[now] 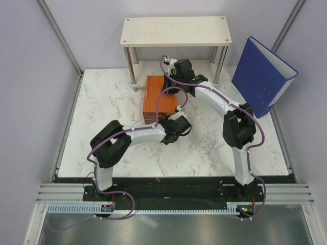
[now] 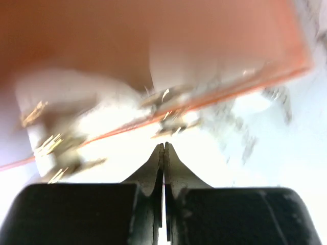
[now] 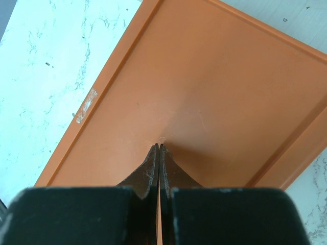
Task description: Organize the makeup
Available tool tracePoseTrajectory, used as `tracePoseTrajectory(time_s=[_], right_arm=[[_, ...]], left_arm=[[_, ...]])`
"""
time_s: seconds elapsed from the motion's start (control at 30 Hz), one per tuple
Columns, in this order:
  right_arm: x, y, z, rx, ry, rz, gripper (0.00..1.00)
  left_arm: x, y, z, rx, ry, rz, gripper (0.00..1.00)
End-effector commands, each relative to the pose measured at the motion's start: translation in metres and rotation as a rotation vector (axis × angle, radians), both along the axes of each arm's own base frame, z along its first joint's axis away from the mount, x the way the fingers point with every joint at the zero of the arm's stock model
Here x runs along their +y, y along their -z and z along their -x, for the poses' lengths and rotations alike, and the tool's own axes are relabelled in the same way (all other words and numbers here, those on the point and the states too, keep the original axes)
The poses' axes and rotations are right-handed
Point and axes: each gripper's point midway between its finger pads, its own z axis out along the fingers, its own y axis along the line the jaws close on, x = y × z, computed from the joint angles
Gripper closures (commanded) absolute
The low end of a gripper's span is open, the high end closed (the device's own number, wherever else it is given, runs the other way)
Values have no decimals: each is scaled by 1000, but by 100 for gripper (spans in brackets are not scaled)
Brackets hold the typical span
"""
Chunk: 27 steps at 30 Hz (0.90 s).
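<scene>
The orange box of drawers [image 1: 156, 97] stands at the middle back of the marble table. My right gripper [image 1: 163, 92] is above it, shut and empty, its tips [image 3: 160, 147] resting on the box's flat orange top [image 3: 204, 76]. My left gripper [image 1: 172, 119] is at the box's near end, shut and empty [image 2: 164, 146], close to the box's lower edge [image 2: 153, 30]. Blurred pale and gold shapes [image 2: 56, 127] show at that edge in the left wrist view; I cannot tell what they are. No makeup shows in the top view.
A small white shelf table [image 1: 175, 30] stands behind the box at the back. A big blue binder [image 1: 263, 74] leans at the back right. Grey walls close in the left and right sides.
</scene>
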Motion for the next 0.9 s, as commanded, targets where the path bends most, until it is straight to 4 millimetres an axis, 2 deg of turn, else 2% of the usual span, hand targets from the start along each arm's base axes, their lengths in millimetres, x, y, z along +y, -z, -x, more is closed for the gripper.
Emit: tracePoseTrajectory(time_s=[0.0, 0.03, 0.1, 0.13, 0.23, 0.27, 0.3, 0.37, 0.4, 0.47, 0.5, 0.57, 0.6, 0.63, 0.67, 0.7, 0.73, 0.77, 0.83, 0.87], right_arm=[[-29, 44, 18, 116, 51, 162, 100], [-28, 38, 16, 103, 51, 154, 100], [-28, 16, 14, 67, 64, 131, 100], [-27, 7, 13, 53, 69, 121, 100], [-32, -29, 12, -8, 93, 90, 100], [-34, -36, 12, -22, 102, 89, 99], [-37, -43, 13, -33, 112, 87, 87], [-47, -59, 14, -68, 144, 90, 70], [-52, -63, 14, -75, 160, 93, 54], [-68, -71, 17, -98, 209, 113, 38], [-77, -72, 17, -105, 228, 125, 26], [-95, -75, 21, -125, 263, 162, 17], [-105, -74, 20, -126, 284, 174, 9], [-115, -70, 24, -118, 302, 188, 6], [-128, -68, 23, -116, 327, 201, 4], [-137, -56, 27, -89, 338, 218, 2], [-145, -56, 30, -84, 354, 218, 2], [-156, -52, 30, -65, 380, 215, 2], [-171, -40, 38, -31, 400, 222, 2], [-180, -36, 39, -16, 424, 221, 2]], left_arm=[[-4, -74, 1, -127, 6, 245, 98], [-4, -96, 5, -151, 19, 301, 98], [1, -109, 14, -140, 34, 339, 96], [4, -125, 18, -155, 40, 381, 94], [10, -142, 27, -103, 57, 477, 64], [13, -144, 29, -81, 45, 508, 35], [23, -146, 24, -71, 12, 524, 25], [36, -146, 27, -37, -16, 551, 8], [51, -147, 20, -39, -60, 563, 4], [61, -148, 19, 5, -80, 611, 1], [77, -150, 10, 2, -122, 632, 1], [83, -150, 8, 53, -125, 695, 1], [100, -152, -1, 56, -167, 725, 1], [100, -151, -2, 89, -170, 768, 1], [118, -152, -10, 83, -221, 799, 1], [123, -150, -12, 99, -240, 821, 1], [125, -150, -13, 114, -255, 861, 1], [142, -152, -20, 95, -301, 883, 1], [142, -150, -22, 145, -298, 955, 1], [152, -148, -25, 145, -329, 974, 1]])
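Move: The left hand's shut fingertips are at the front of the makeup box: the lower drawer's front is about 1 cm ahead and 2 cm left, at fingertip height, with the box's middle some 13 cm ahead, 2 cm left and 3 cm higher. The right hand's shut tips are on the box top, its middle about 1 cm back, 3 cm left and 7 cm below. From the right hand, the white shelf's lower board is roughly 20 cm ahead, 6 cm right and 13 cm below. Both hands come free of the box with fingers opening wide: the left lifts off the drawer front, rising about 15 cm and backing slightly, then swings left some 15 cm and a little forward, rolling its left side down roughly 45 degrees. The right leaves the top a moment later, heading right about 15 cm, rising some 5 cm and turning clockwise about 20 degrees. ##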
